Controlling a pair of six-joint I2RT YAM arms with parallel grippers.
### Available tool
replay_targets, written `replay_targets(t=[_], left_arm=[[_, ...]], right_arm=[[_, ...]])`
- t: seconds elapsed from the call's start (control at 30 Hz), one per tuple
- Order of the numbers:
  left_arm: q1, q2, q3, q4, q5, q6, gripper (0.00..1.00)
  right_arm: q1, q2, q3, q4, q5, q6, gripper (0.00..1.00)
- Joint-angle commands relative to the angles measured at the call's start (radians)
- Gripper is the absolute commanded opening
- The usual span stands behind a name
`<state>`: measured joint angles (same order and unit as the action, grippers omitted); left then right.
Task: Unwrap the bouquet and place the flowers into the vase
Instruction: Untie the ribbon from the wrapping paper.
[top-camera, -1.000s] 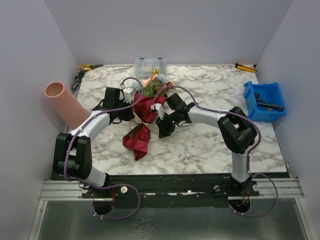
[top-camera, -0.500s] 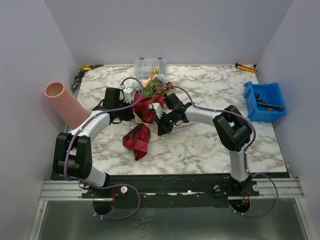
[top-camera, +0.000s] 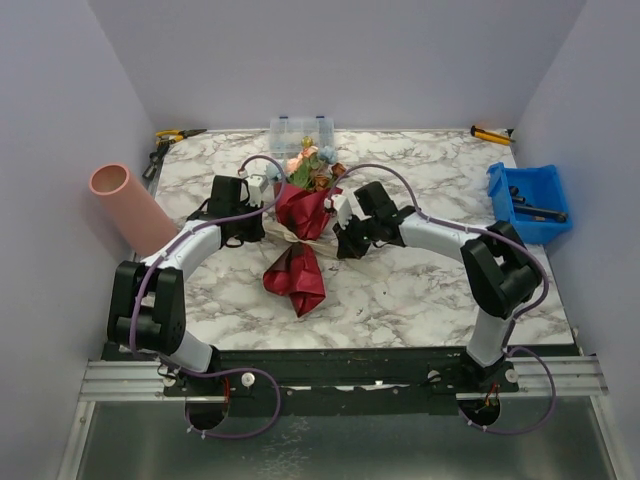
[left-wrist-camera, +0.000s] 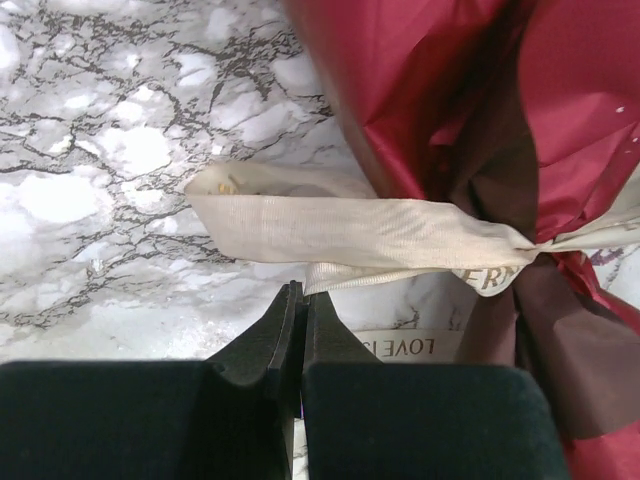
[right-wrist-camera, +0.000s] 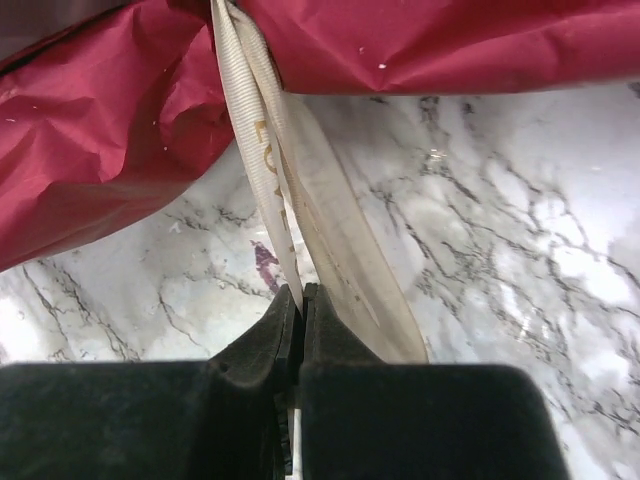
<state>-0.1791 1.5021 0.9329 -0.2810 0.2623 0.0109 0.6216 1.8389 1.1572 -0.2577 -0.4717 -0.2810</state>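
The bouquet (top-camera: 301, 228) lies mid-table in its dark maroon sheet (left-wrist-camera: 420, 90), with the flowers (top-camera: 310, 165) at its far end. A beige ribbon (left-wrist-camera: 370, 230) is knotted round its waist. My left gripper (top-camera: 268, 212) is on the bouquet's left. Its jaws (left-wrist-camera: 303, 290) are shut, pinching the edge of a ribbon strand. On the bouquet's right, my right gripper (top-camera: 338, 232) is shut (right-wrist-camera: 301, 292) on a ribbon tail (right-wrist-camera: 262, 170), which runs taut up to the sheet (right-wrist-camera: 120, 150). The salmon-pink vase (top-camera: 130, 207) stands upright at the table's left edge.
A clear plastic box (top-camera: 301, 130) stands just behind the flowers. A blue bin (top-camera: 525, 205) holding tools sits at the right edge. A yellow tool (top-camera: 490, 133) lies at the back right, and pliers (top-camera: 175, 135) at the back left. Walls close in on both sides.
My right gripper has shut on the ribbon tail and drawn back to the right. The bouquet has shifted right with it, its lower end swinging right. The left gripper has held its place.
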Motion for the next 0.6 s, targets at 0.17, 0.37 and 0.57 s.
replay_targets(t=[0.17,0.37,0.57], left_arm=[[0.032,0.031,0.017,0.015,-0.167,-0.002,0.0],[0.047,0.037,0.014,0.016,-0.163,-0.002,0.0],[0.057,0.038,0.015,0.015,-0.198,-0.003,0.0]], right_arm=[[-0.07,-0.088,-0.088,-0.001,0.064,-0.014,0.01],[-0.131,-0.127,-0.124,-0.006,0.067,-0.021,0.0],[-0.188,-0.141,-0.143,-0.019,0.084,-0.032,0.0]])
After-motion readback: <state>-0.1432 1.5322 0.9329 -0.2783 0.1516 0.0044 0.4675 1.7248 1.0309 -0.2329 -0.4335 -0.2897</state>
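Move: The ribbon's knot at the wrapper's waist sits between the two hands, each already shut on a ribbon end: about 9 cm right of the left hand, 3 cm back and some 4 cm lower, and about 9 cm left of the right hand, level with it and slightly below. From the right hand, the flowers lie 17 cm ahead and 6 cm left; the wrapper's lower flap, 10 cm back and 10 cm left. Both hands keep their pinch on the ribbon ends and draw apart, away from the knot. The right hand does most of it, going about 7 cm right and edging forward, turning some 10 degrees clockwise; the left slides about 3 cm left while sinking a little over 1 cm, fingers staying shut. ##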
